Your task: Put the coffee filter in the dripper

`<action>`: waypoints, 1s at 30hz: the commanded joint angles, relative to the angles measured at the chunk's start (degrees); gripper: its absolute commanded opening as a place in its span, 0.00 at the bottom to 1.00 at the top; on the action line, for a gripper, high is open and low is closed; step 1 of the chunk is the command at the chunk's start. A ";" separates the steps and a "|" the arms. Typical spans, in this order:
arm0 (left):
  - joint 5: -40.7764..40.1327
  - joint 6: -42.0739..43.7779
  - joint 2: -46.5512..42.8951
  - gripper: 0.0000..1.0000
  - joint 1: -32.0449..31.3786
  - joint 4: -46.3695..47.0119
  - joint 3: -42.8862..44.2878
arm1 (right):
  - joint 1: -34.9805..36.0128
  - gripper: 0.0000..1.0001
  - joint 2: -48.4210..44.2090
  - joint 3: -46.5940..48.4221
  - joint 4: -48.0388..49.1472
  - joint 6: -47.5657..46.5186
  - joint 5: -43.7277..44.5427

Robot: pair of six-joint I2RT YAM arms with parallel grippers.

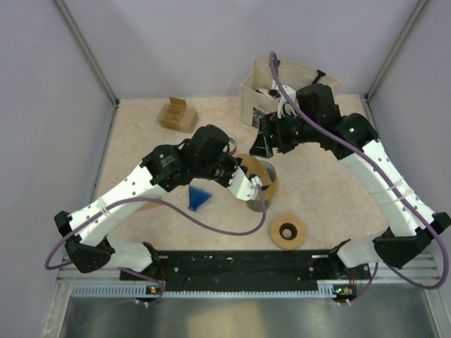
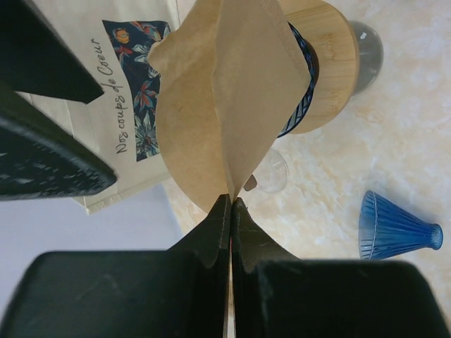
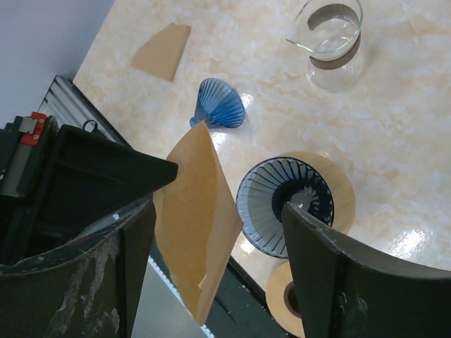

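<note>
The coffee filter (image 2: pixel 225 105), a brown paper cone, hangs in the air with my left gripper (image 2: pixel 231 201) shut on its folded edge. In the right wrist view the filter (image 3: pixel 197 218) stands between the fingers of my right gripper (image 3: pixel 220 211). That gripper is open, its jaws apart on either side of the paper and touching nothing. The dripper (image 3: pixel 282 204), ribbed blue glass in a wooden collar, sits just below and beside the filter. From above, the dripper (image 1: pixel 268 176) lies between both grippers at mid-table.
A loose blue cone (image 1: pixel 199 197) lies left of the dripper. A wooden ring (image 1: pixel 289 232) sits near the front edge. A second filter (image 3: pixel 163 51) lies flat on the table, with a glass carafe (image 3: pixel 331 42) nearby. A printed bag (image 1: pixel 282 84) and a small box (image 1: pixel 176 114) stand at the back.
</note>
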 commanded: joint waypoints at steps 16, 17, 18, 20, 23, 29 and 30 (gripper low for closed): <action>-0.71 1.89 0.26 0.00 -1.02 3.54 1.46 | -0.37 0.16 -2.18 -7.45 -1.61 -0.61 0.53; -0.63 1.98 0.27 0.00 -1.02 3.54 1.45 | -0.37 0.12 -2.36 -7.54 -1.52 -0.70 0.61; -0.54 1.72 0.09 0.00 -1.02 3.98 1.19 | -0.37 0.04 -2.71 -7.63 -1.52 -0.70 0.79; -0.37 1.63 0.18 0.00 -1.02 4.42 0.75 | -0.37 0.00 -3.23 -8.15 -1.35 -0.61 2.36; 1.47 1.54 0.00 0.00 -1.02 4.07 -0.39 | -0.46 0.00 -4.03 -9.12 -1.35 0.70 10.17; 2.01 0.75 -0.35 0.00 -1.02 6.09 -4.25 | -0.55 0.00 -5.08 -10.27 0.32 0.18 16.43; 2.27 0.66 0.00 0.00 -1.02 5.92 -4.34 | -0.55 0.00 -4.91 -10.35 0.41 0.00 16.08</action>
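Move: The left hand already holds the coffee filter by one edge. Its middle lies about 4 cm back, 3 cm left and 7 cm below the right hand. The dripper on its stand is some 3 cm ahead, 8 cm right and 14 cm below the left hand, or 1 cm ahead, 2 cm left and 18 cm below the right hand. From the right hand, the wooden ring lies 12 cm back and 10 cm right, and the spare blue cone 3 cm ahead and 21 cm left, both some 32 cm down. Down about 5.5 cm and slightly back goes the right hand, from wide open to shut, its fingertips pinching the filter's free edge; then, closed, it draws off some 3 cm to the right and a little forward, away from the left hand, tipping and turning about 10 degrees. The left hand keeps its pinch on the opposite edge and almost its place above the dripper. ##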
